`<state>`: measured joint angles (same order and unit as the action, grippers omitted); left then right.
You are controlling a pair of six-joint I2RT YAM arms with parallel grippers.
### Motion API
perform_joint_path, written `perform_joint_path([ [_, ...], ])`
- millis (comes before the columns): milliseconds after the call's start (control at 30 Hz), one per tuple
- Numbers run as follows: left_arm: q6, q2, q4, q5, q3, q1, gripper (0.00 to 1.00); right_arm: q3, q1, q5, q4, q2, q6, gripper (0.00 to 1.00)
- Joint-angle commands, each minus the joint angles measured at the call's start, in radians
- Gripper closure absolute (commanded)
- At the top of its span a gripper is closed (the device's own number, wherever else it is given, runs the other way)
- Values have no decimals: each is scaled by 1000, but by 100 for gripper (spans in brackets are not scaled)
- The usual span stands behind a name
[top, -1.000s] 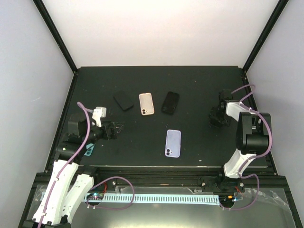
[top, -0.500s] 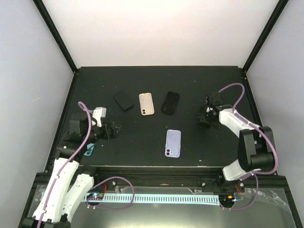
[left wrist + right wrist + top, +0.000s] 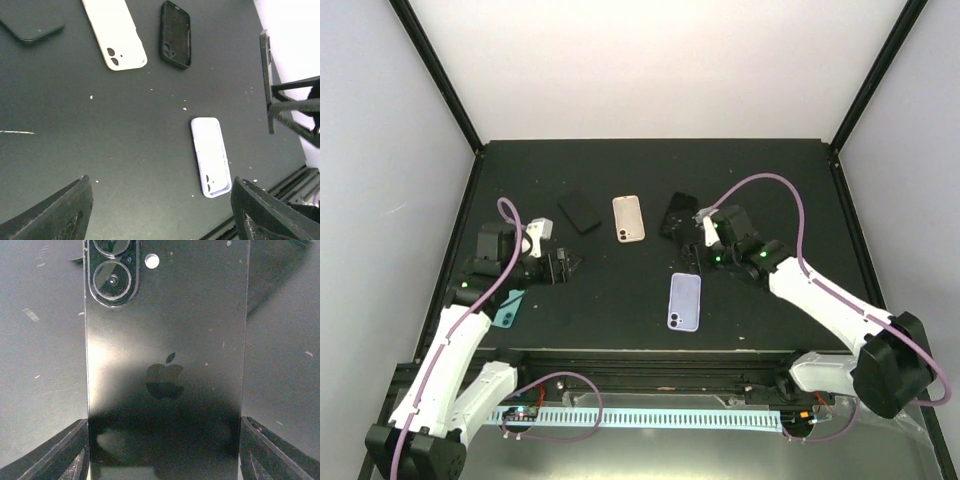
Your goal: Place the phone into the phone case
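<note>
A black phone (image 3: 166, 355) fills the right wrist view, back side facing the camera, its lenses at the top. My right gripper (image 3: 165, 455) is shut on its lower end, one finger against each long edge. Seen from above, that gripper (image 3: 692, 258) hovers between a black phone case (image 3: 678, 215) and a lavender phone case (image 3: 684, 301). The lavender case (image 3: 211, 156) lies hollow side up. My left gripper (image 3: 565, 268) stands open at the left with nothing between its fingers (image 3: 55, 212).
A cream case (image 3: 628, 218) and a flat dark slab (image 3: 580, 211) lie in the back row left of the black case (image 3: 175, 34). A teal item (image 3: 508, 308) sits by the left arm. The table's front rail (image 3: 650, 355) runs close below the lavender case.
My right arm has swung from the table's right side to the middle, carrying the phone. The left gripper's jaws have narrowed a little and its wrist has shifted slightly.
</note>
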<state>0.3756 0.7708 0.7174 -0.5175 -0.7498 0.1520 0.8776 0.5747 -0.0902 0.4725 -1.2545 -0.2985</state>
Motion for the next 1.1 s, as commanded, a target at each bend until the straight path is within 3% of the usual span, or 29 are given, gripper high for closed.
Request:
perform_joint_path([
  [0,9,51,-5,-111,-76,5,24,-17,137,-40,-128,51,91,34],
  [233,-2,135,-9,-243,-133,6,31,-14,409,12,-187,46,231,36],
  [433,-64,196,26,-347,-145,8,38,23,532,33,-189,-6,292,36],
  [800,-84,219,23,-449,-92,26,52,57,573,30,-219,-39,324,37],
  [1067,-62,214,-16,-468,-47,32,79,53,573,27,-238,-33,314,38],
])
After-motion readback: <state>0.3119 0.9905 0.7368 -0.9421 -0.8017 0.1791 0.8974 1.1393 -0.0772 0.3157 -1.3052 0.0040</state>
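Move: From the left hand, the phone that the right fingers already grip lies about 29 cm to the right, 8 cm ahead and a few cm lower. The right hand is taking it to the left gripper, some 30 cm to its left, 3 cm back and 5 cm higher. Some 14 cm below the right hand lie the lilac case 6 cm back and 1 cm right, and the black case 16 cm straight ahead. The right hand keeps its grip on the phone's sides and swings it about 15 cm left and 14 cm back to the left gripper, turning some 45 degrees counter-clockwise so the phone's free end points at that gripper, then all but stops. The left hand comes some 6 cm right to meet it, rising slightly before sinking again and drifting back, turns clockwise and narrows its wide fingers to about a quarter open around the phone's free edge; a pinch can't be seen yet. ##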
